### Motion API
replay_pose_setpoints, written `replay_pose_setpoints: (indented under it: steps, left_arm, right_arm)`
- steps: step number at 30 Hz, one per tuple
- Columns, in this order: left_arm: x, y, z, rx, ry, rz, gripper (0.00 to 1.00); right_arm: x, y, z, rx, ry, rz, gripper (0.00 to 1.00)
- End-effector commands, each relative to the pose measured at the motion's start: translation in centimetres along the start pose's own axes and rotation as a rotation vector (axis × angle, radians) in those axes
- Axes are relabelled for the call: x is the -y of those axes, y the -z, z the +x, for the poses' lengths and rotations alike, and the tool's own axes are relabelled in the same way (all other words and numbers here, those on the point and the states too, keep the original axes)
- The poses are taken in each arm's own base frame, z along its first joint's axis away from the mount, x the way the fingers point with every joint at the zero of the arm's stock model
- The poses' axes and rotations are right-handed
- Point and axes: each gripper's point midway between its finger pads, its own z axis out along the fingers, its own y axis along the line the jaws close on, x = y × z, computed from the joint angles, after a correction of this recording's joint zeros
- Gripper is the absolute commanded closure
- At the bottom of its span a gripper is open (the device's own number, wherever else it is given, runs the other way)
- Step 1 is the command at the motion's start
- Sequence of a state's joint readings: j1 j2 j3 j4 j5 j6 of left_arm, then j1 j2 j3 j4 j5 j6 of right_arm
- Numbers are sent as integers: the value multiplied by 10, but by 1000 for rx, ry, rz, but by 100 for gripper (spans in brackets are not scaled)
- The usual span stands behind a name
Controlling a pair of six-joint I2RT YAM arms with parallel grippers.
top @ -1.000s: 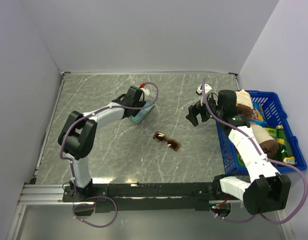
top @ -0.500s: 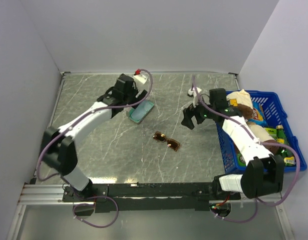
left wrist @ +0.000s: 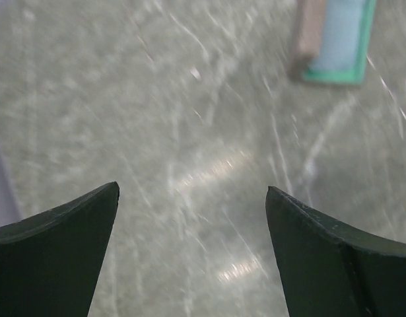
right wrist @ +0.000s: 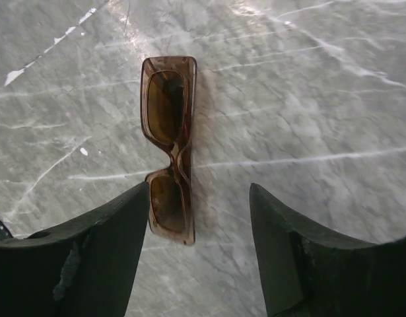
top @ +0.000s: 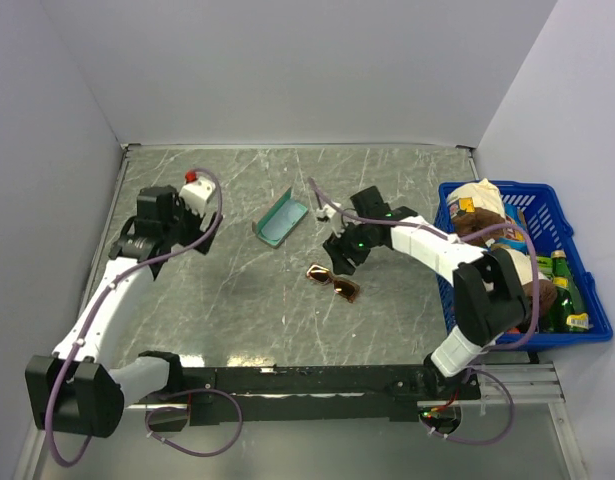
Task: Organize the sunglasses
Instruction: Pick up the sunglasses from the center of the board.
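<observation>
The sunglasses [top: 333, 283] [right wrist: 169, 148], amber lenses in a thin brown frame, lie folded flat on the marble table just right of centre. My right gripper [top: 341, 252] [right wrist: 199, 188] hovers over them, open. One lens end sits between the jaws close to the left finger [right wrist: 103, 244], and I see no contact. The grey-brown case [top: 280, 221] [left wrist: 338, 39] lies open beyond them, its teal-blue inside showing. My left gripper [top: 187, 238] [left wrist: 193, 187] is open and empty over bare table, well left of the case.
A blue basket [top: 577, 250] holding bottles, snack packs and a plush toy stands at the table's right edge. White walls close in the left, back and right sides. The arm bases and a black rail [top: 307, 382] line the near edge.
My left arm pulled back leftward off the case, which stays lying open. My right arm swung left from beside the basket to over the sunglasses, its jaws narrowing somewhat.
</observation>
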State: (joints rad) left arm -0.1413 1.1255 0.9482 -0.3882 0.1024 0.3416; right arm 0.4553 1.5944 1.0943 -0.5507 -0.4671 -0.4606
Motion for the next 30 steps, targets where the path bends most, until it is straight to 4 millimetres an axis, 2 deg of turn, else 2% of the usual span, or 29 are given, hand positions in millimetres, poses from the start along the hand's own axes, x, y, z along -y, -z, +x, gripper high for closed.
replay_pose_setpoints:
  steps: [1, 4, 7, 9, 12, 19, 23, 25, 26, 30]
  left_arm:
    - [26, 14, 11, 47, 10, 119, 4]
    - [33, 17, 13, 69, 14, 140, 4]
    - [33, 19, 15, 69, 12, 135, 4]
    - [33, 19, 15, 69, 13, 138, 3]
    - [34, 18, 16, 73, 12, 141, 4]
    - [37, 16, 21, 66, 14, 148, 4]
    - [38, 16, 22, 65, 15, 156, 4]
    - [38, 16, 22, 66, 15, 156, 4]
    - [38, 16, 22, 67, 17, 154, 4]
    - [39, 16, 22, 69, 17, 160, 4]
  right_arm:
    - [-3, -11, -12, -34, 26, 18, 34]
    - [-5, -21, -10, -58, 28, 17, 39]
    - [-5, -30, -5, -84, 17, 9, 44]
    - [-10, -34, -4, -100, 17, -13, 51]
    - [-13, -42, 4, -138, 11, -35, 55]
    - [-21, -44, 11, -168, 10, -80, 61]
    - [-21, -46, 14, -180, 7, -83, 79]
    - [-21, -47, 15, -186, 5, -87, 82]
    - [-22, -47, 16, -191, 3, -90, 87]
    - [-24, -48, 20, -209, -2, -105, 87]
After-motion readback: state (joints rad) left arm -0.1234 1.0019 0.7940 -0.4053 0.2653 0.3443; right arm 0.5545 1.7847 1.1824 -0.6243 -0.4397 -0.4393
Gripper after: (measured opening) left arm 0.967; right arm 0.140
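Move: The sunglasses lie just back and left of the right hand, about 3 cm back, 2 cm to its left and 5 cm below. The green case, open with the blue cloth inside, is beyond them, some 11 cm ahead of the right hand and 14 cm to its left. From the raised left hand the sunglasses are roughly 27 cm to the right, 8 cm back and 18 cm down. Downwards first, by about 4.5 cm, and a little left and back, the right hand sinks onto the middle of the sunglasses, its already narrowing fingers closing nearly shut to pinch the bridge while the wrist tilts some 10 degrees. It then stays low as the fingers finish. The empty left hand, wide open, draws back about 4 cm and sinks 3 cm, then waits. ##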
